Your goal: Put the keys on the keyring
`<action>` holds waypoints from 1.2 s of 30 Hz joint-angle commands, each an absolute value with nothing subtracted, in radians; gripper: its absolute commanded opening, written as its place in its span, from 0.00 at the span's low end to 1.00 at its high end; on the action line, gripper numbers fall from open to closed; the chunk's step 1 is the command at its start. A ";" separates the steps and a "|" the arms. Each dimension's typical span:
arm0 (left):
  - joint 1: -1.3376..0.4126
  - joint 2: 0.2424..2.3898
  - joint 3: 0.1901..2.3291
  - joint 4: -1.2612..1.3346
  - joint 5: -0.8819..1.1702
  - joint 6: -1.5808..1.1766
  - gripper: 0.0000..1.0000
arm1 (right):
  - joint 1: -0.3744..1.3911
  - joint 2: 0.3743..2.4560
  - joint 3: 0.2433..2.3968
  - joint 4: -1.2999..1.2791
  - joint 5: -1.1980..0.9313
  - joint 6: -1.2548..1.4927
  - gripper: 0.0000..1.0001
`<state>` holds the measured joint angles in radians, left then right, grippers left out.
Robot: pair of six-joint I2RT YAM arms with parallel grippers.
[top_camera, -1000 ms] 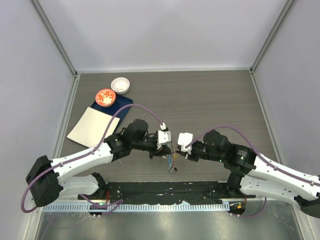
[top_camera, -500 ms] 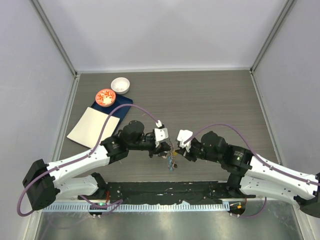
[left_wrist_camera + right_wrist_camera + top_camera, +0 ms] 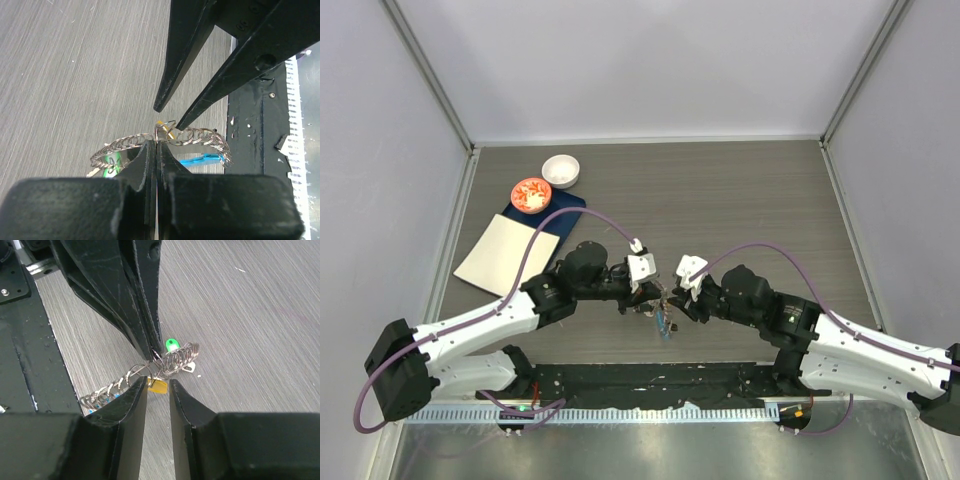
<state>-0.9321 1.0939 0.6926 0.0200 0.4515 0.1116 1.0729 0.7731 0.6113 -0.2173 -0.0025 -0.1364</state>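
The keyring [image 3: 200,136] is a curved string of small metal rings with a blue plastic piece [image 3: 200,161], held well above the table. My left gripper [image 3: 156,145] is shut on its wire near the middle. A green tag [image 3: 171,344] and a silver key [image 3: 190,368] hang from the keyring [image 3: 177,359]. My right gripper [image 3: 158,382] faces the left one, its jaws a narrow gap apart. Its tips reach the ring string, with a yellow tag [image 3: 158,386] just beyond the gap. From above, both grippers meet over the keyring [image 3: 663,318] near the front edge.
At the back left stand a red-patterned dish [image 3: 531,195] and a white bowl [image 3: 561,171]. A white sheet [image 3: 507,253] lies over a dark blue mat [image 3: 565,205]. The black base rail [image 3: 650,380] runs right below the keyring.
Both wrists have moved a little away from the rail, carrying the keyring with them. The right jaws have widened a touch.
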 commanded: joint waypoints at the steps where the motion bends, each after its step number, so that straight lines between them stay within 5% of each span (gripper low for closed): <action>1: -0.934 1.057 0.690 0.129 0.443 0.104 0.00 | 1.078 0.781 0.604 -0.150 0.034 -0.106 0.30; 8: -0.934 1.048 0.683 0.153 0.448 0.089 0.00 | 1.078 0.782 0.594 -0.135 0.034 -0.107 0.18; 13: -0.934 1.037 0.673 0.193 0.445 0.072 0.00 | 1.078 0.769 0.595 -0.132 0.029 -0.121 0.01; 31: -0.948 1.065 0.465 0.785 0.290 -0.117 0.01 | 1.078 0.769 0.595 -0.050 -0.006 -0.139 0.01; 36: -0.948 1.039 0.434 0.801 0.262 -0.103 0.30 | 1.078 0.762 0.658 -0.162 0.083 -0.201 0.01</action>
<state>-0.9436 1.0691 0.4351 0.6056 0.3119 -0.1024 1.0706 0.7723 0.5709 -0.1379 0.0422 -0.1520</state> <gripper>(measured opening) 0.217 0.031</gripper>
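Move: Between the right hand's slightly parted fingertips, about 1 cm to the hand's left, is the keyring's wire loop. The left fingers already pinch that loop about 1 cm to the left hand's right. From the right hand, the yellow key hangs some 3 cm below and 1 cm left, and the blue tag about 4 cm back, 2 cm left and 5 cm below. The green tag is about 3 cm ahead, 3 cm left and 4 cm below. Easing down and forward by under 1 cm, the right hand shuts its fingers on the keyring's wire loop beside the left fingertips and keeps it pinched, edging slightly forward. The left hand, still gripping, then works up and forward about 2 cm while its fingertips tilt up nearly 20 degrees and swing slightly counter-clockwise; only at the end do its fingers start to open, letting the loop go. ##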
